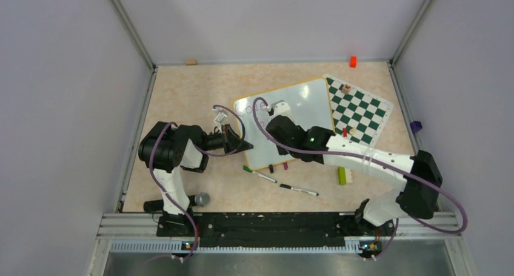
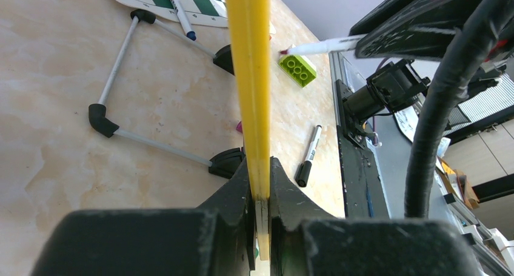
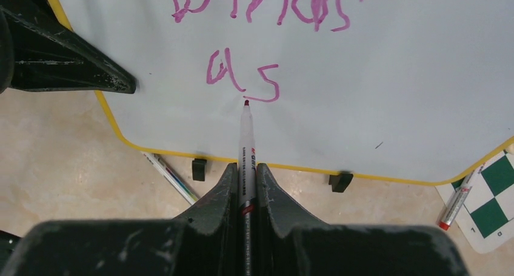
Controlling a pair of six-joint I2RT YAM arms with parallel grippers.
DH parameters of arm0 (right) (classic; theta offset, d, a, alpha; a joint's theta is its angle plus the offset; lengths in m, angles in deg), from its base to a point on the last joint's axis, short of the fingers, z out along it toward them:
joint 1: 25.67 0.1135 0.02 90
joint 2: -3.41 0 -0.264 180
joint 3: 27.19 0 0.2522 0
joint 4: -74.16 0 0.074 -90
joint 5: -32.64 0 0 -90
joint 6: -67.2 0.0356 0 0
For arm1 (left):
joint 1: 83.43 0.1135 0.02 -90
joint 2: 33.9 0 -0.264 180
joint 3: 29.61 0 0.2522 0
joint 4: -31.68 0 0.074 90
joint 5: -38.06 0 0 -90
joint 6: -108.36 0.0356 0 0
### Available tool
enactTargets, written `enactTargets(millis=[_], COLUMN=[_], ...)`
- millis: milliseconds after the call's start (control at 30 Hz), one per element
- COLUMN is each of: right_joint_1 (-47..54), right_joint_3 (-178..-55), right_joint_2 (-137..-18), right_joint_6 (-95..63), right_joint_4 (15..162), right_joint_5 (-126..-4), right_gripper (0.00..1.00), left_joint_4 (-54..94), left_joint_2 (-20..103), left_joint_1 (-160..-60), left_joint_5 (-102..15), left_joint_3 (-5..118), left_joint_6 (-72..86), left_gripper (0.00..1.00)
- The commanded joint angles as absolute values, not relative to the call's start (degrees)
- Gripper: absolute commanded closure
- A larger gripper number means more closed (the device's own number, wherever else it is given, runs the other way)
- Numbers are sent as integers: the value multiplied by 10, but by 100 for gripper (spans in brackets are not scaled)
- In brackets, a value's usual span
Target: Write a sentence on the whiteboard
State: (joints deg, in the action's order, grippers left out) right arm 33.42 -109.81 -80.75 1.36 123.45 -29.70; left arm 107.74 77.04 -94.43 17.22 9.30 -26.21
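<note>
The whiteboard (image 1: 309, 103) with its yellow frame (image 2: 250, 76) stands propped up at mid-table. My left gripper (image 1: 245, 145) (image 2: 260, 185) is shut on the board's left edge. My right gripper (image 1: 271, 119) (image 3: 245, 173) is shut on a white marker (image 3: 246, 142). The marker's tip (image 3: 246, 102) is at the board's face, just under the purple word "as" (image 3: 242, 76). Above that, the sentence shows "binds" (image 3: 267, 3); anything higher is cut off. Two black clip feet (image 3: 199, 168) (image 3: 341, 180) hold the board's lower edge.
The green-and-white chess mat (image 1: 357, 109) lies to the right of the board, with a red-capped marker (image 3: 456, 206) on it. Two loose markers (image 1: 260, 175) (image 1: 299, 190) and a green brick (image 1: 342, 176) lie in front of the board. An orange block (image 1: 353, 61) sits by the far wall.
</note>
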Motion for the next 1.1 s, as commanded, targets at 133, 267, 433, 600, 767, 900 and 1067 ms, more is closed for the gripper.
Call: enactTargets(millis=[133,267,433,600,767,900,1067], right_joint_1=[326,308,279,230,207,205,202], right_joint_3=[-1051,-1044,-1037,-1015,-1003,-1004,-1006], right_joint_2=[-712,-706,-699,-672,-664,-669,-676], right_joint_6=[42,58,56,37,29,27,25], right_joint_4=[1239,1248,1239,1194,1168,1164,1161], right_joint_5=[-223,-209,-215,-290,-342,-346,-348], right_gripper=[100,100,100,100,100,100,100], left_joint_4=[1107,1107,1107,1107,1107,1107,1107], left_joint_2=[787,787,788,788,788,787,787], left_joint_1=[-963,-963,-963,-963,-963,-963,-963], left_joint_5=[233,233,233,233,233,233,234], left_joint_3=[89,89,89,89,89,89,89], left_joint_6=[-219,-219,-218,-218,-217,-218,-217], left_gripper=[100,100,100,100,100,100,100])
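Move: The right hand holds the pink marker, its tip by the lower end of the "s". The bare board spot for the next word lies about 9 cm ahead, 6 cm right and 3 cm below. "as" lies about 7 cm ahead, 2 cm left, 4 cm below; "binds" 12 cm ahead, 3 cm left, 1 cm below; the right black clip 1 cm back, 10 cm right, 9 cm below. From the left hand the spot is about 6 cm ahead, 17 cm right, 3 cm higher. The right hand keeps the marker gripped and leaves the "s", rising about 2 cm and swinging some 8 cm to the right, then also about 3 cm forward over the whiteboard to the bare area beside "as", easing back left by about 1 cm at the end. Meanwhile the wrist turns 10 to 15 degrees clockwise and its left side tips up about 10 degrees, while the left hand stays still, still pinching the board's left edge. ##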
